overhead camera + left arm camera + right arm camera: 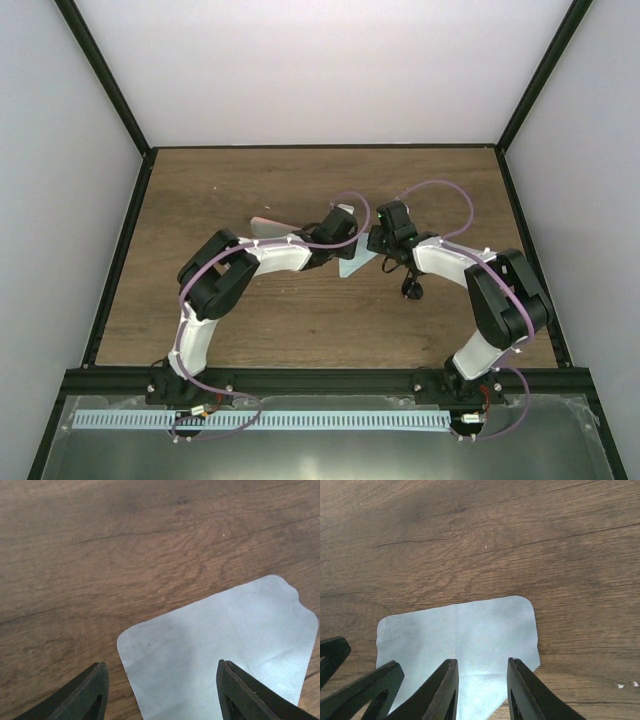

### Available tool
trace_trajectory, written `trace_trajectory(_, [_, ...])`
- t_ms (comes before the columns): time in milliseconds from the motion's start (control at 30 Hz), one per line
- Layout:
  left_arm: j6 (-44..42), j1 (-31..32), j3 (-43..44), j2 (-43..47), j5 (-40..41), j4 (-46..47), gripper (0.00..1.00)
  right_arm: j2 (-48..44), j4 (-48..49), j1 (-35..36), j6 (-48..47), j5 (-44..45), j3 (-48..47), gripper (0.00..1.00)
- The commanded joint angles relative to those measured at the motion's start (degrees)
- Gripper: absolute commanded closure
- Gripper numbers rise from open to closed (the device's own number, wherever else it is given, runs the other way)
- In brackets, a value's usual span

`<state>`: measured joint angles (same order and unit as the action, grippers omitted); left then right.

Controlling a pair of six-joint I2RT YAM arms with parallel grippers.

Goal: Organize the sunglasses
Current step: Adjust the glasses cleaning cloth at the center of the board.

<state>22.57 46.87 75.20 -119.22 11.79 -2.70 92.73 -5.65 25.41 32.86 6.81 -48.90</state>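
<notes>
A light blue cloth lies flat on the wooden table at its middle, where both arms meet. My left gripper hangs open just above the cloth's near part, one finger over bare wood and the other over the cloth. Over the same cloth, my right gripper is also open, its jaws narrower and nothing pinched between them. The left gripper's fingers show at the lower left of the right wrist view. The sunglasses show only as a small black shape beside my right forearm.
A pink case lies behind my left forearm, mostly hidden by it. Black frame rails and white walls bound the table on the left, right and back. Purple cables loop above both wrists.
</notes>
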Motion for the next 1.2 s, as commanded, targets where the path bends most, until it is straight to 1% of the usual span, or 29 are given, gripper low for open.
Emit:
trace_trajectory(0, [-1.6, -0.1, 2.4, -1.5, 1.7, -0.5, 0.39, -0.2, 0.0, -0.2, 0.4, 0.2, -1.4, 0.71])
trace_trajectory(100, [-2.2, -0.1, 3.4, -2.6, 1.8, -1.3, 0.41, -0.1, -0.1, -0.2, 0.4, 0.5, -1.5, 0.71])
trace_trajectory(233, [-2.9, -0.3, 4.5, -4.3, 3.4, -2.3, 0.41, -0.2, -0.2, -0.2, 0.4, 0.8, -1.4, 0.71])
trace_trajectory(333, [-2.8, -1.0, 4.7, -4.9, 3.1, -2.5, 0.41, -0.8, 0.1, -0.2, 0.6, 1.5, -0.9, 0.71])
trace_trajectory(533, [-1.8, -2.8, 4.7, -5.8, -1.4, -2.2, 0.44, -2.7, 0.9, -0.3, 1.0, 2.2, 0.4, 0.71])
trace_trajectory(767, [-1.6, -3.8, 4.9, -6.4, -2.9, -2.2, 0.49, -2.8, 0.8, -0.2, 1.0, 2.0, 0.3, 0.72])
trace_trajectory(900, [-2.1, -3.8, 5.4, -6.9, -3.8, -2.5, 0.5, -2.5, 0.7, -0.3, 0.9, 2.0, 0.2, 0.72])
trace_trajectory(967, [-2.4, -3.7, 6.1, -7.4, -4.4, -3.1, 0.52, -2.3, 0.7, -0.3, 0.9, 2.0, 0.0, 0.72])
trace_trajectory(1033, [-2.4, -3.7, 6.5, -7.8, -5.1, -3.4, 0.58, -2.4, 0.6, -0.3, 0.9, 2.1, 0.1, 0.72])
trace_trajectory(1167, [-2.8, -3.3, 7.0, -8.1, -4.9, -3.8, 0.59, -2.6, 0.5, -0.3, 0.9, 2.3, 0.2, 0.72])
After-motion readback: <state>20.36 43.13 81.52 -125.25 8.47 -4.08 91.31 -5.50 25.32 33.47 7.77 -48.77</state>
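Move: The glasses cleaning cloth lies flat below both grippers. Its middle is about level with the left hand, some 4 cm to its right and 3 cm below, and its far left corner is about 5 cm straight ahead. From the right hand, the cloth's middle is roughly 1 cm ahead, 4 cm to the left and 5 cm down. The open case is about level with the left hand, some 17 cm to its left. Forward about 3 cm in all, the left hand lifts slightly, then sinks to end some 2 cm lower, heading for the cloth's far left corner. Low down it swings left about 2 cm and eases back right by 1 cm while its fingers close partway, still clearly apart; contact can't be made out. The right hand waits, then rises about 1 cm, its fingers still nearly shut. ##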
